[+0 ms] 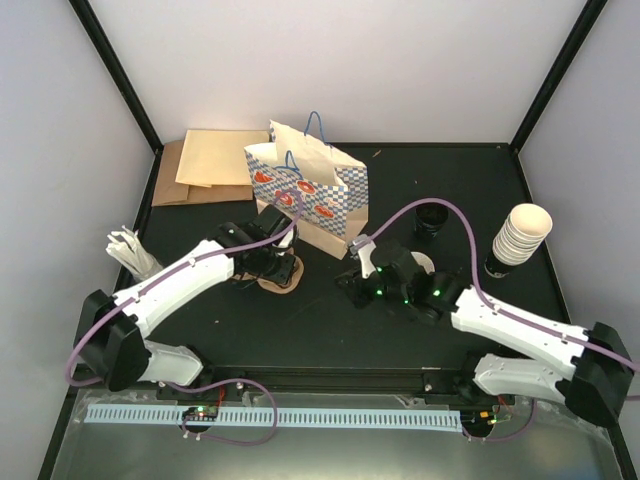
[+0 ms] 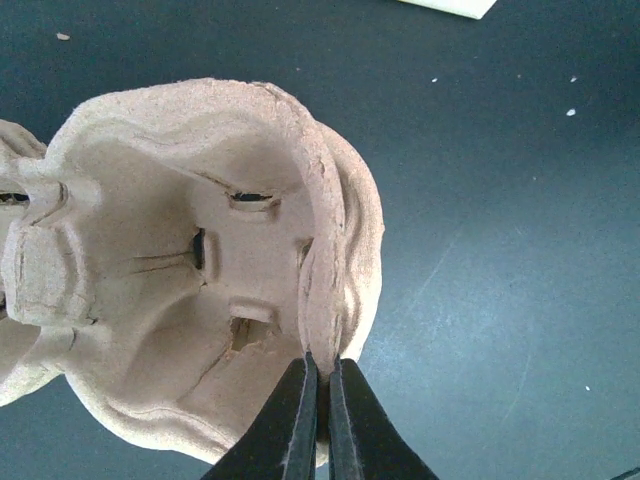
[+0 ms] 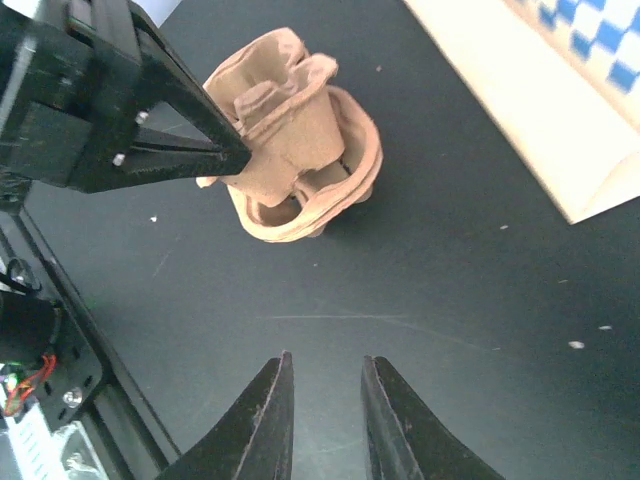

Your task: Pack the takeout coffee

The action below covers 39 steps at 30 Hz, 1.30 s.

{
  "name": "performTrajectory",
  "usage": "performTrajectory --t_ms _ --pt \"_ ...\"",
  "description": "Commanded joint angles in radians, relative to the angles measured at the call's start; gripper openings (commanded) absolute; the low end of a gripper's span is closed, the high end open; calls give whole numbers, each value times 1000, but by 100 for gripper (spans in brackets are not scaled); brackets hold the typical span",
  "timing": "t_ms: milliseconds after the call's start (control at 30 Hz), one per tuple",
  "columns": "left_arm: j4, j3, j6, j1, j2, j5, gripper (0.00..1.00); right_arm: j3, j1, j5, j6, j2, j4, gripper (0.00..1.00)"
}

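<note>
My left gripper [image 2: 322, 365] is shut on a raised edge of a brown pulp cup carrier [image 2: 180, 260], which is held tilted over a second carrier on the black table in front of the bag. From above, the carrier [image 1: 283, 283] lies under the left gripper [image 1: 272, 268]. In the right wrist view the carrier [image 3: 300, 150] shows with the left gripper's fingers [image 3: 215, 155] pinching its side. My right gripper [image 3: 327, 360] hovers a little apart from it, slightly open and holding nothing. The takeout coffee does not show clearly; a pale round shape [image 1: 421, 262] is mostly hidden behind the right arm.
A blue-checked paper bag [image 1: 310, 190] stands open behind the carrier. Flat brown paper bags [image 1: 210, 165] lie at the back left. A tall stack of cream cups [image 1: 522, 235] and a black round stack [image 1: 432, 220] stand to the right. White sticks [image 1: 130, 250] lie at the left.
</note>
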Motion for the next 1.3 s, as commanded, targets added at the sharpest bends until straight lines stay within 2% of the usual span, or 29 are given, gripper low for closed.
performTrajectory --t_ms 0,300,500,567,633,700,1133,1267 --pt "-3 10 6 5 -47 36 2 -27 12 -90 138 55 195 21" --pt "-37 31 11 9 -102 32 2 -14 43 -20 301 213 364 22" --pt "-89 74 20 9 -133 6 2 24 50 -1 314 310 407 26" --pt "-104 91 26 9 -141 14 2 51 52 5 313 344 398 34" --pt "-117 104 32 8 -151 27 2 72 51 18 313 372 387 51" --pt "-126 112 35 9 -160 29 2 81 51 21 313 386 399 58" --pt "-130 104 43 10 -166 34 2 100 52 11 338 425 442 60" --pt "-135 117 42 9 -176 20 2 107 51 33 336 441 408 59"
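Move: The left hand already pinches the cup carrier by its near rim, off the table; the carrier's middle is about 3 cm ahead of that hand, 4 cm left and 4 cm below. From the right hand it is some 16 cm left, 5 cm ahead and 10 cm lower. The paper bag stands about 17 cm ahead of the right hand and 7 cm left, its middle a little below; a paper cup is roughly 18 cm right, 6 cm ahead, 11 cm below. Still pinching the carrier's rim, the left hand raises it about 6 cm, easing back slightly. Meanwhile the right hand reaches some 9 cm left towards the carrier's right-hand pocket, also forward and down about 4 cm each, rolling nearly 20 degrees about its pointing line; its fingers open wide late on, coming to stand either side of the pocket's rim. Whether they touch can't be seen. ##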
